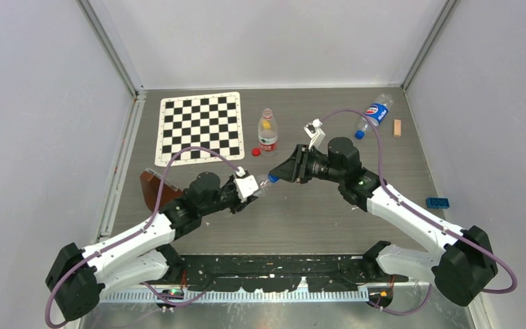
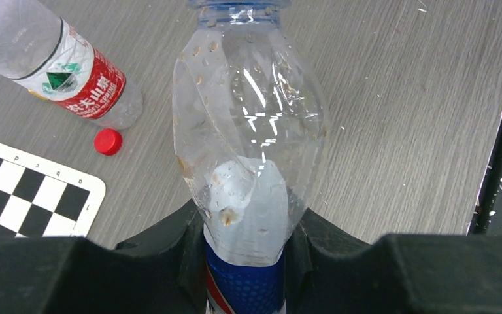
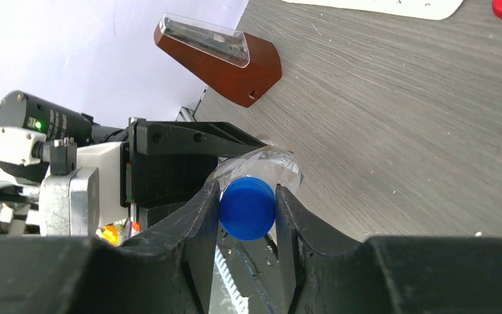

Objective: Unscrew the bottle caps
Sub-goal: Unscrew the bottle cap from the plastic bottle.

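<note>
My left gripper (image 1: 252, 186) (image 2: 245, 261) is shut on the body of a clear blue-labelled bottle (image 2: 248, 144), held off the table with its neck towards the right arm. My right gripper (image 1: 282, 173) (image 3: 247, 196) is shut on that bottle's blue cap (image 3: 247, 208) (image 1: 272, 178), one finger on each side. A red-and-white-labelled bottle (image 1: 268, 131) (image 2: 59, 65) is behind them, and a red cap (image 1: 255, 152) (image 2: 108, 141) lies loose on the table beside it. A second blue-labelled bottle (image 1: 377, 113) lies at the back right with its blue cap (image 1: 359, 134) on.
A checkerboard mat (image 1: 201, 127) (image 2: 26, 196) lies at the back left. A brown wedge-shaped object (image 1: 156, 188) (image 3: 225, 62) stands near the left arm. A small wooden block (image 1: 397, 128) and a blue brick (image 1: 437, 202) are on the right side.
</note>
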Controlling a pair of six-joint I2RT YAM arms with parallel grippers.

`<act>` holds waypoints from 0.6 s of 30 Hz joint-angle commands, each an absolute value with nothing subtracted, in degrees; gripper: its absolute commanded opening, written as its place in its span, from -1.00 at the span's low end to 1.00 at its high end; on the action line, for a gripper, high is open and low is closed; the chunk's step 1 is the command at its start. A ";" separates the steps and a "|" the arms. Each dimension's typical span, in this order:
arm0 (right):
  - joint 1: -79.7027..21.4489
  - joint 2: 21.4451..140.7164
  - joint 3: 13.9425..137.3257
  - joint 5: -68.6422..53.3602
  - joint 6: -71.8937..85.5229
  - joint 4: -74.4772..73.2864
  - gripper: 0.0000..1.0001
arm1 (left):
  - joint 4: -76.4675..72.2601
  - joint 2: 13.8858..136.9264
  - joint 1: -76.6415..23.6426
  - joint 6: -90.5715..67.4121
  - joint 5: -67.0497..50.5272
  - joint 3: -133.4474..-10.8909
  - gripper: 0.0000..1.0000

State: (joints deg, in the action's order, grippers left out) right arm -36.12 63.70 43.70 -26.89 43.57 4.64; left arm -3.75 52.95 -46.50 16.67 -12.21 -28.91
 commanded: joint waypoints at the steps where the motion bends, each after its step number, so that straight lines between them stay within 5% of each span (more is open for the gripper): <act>1: -36.56 62.96 42.67 -38.32 34.68 12.65 -0.64 | 0.46 55.61 -46.48 14.99 -12.20 -34.28 -0.94; 18: -36.54 55.47 34.69 -52.33 -5.98 8.68 -0.68 | 0.33 60.15 -38.02 8.15 -45.10 -37.44 -0.89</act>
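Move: The blue cap is already between the right fingers, so it sits right at that hand, and from the left hand, which grips the bottle's body, it lies about 8 cm to the right, some 3 cm ahead and 8 cm higher. From the right hand, the loose red cap lies on the table roughly 18 cm ahead, 7 cm left and 22 cm below. The uncapped red-label bottle stands about 20 cm ahead and 2 cm left, its middle some 12 cm lower. With the right fingers keeping their pinch on the blue cap and the left ones their hold on the body, the two hands twist against each other: the right wrist rolls some 40 degrees about its own finger line, counter-clockwise as seen looking at the cap's top, while the left turns the bottle about 25 degrees the opposite way. All the while both hands draw back side by side towards the robot by about 5 cm, sinking a centimetre or two with most of that dip coming early, and neither gripper opens. ##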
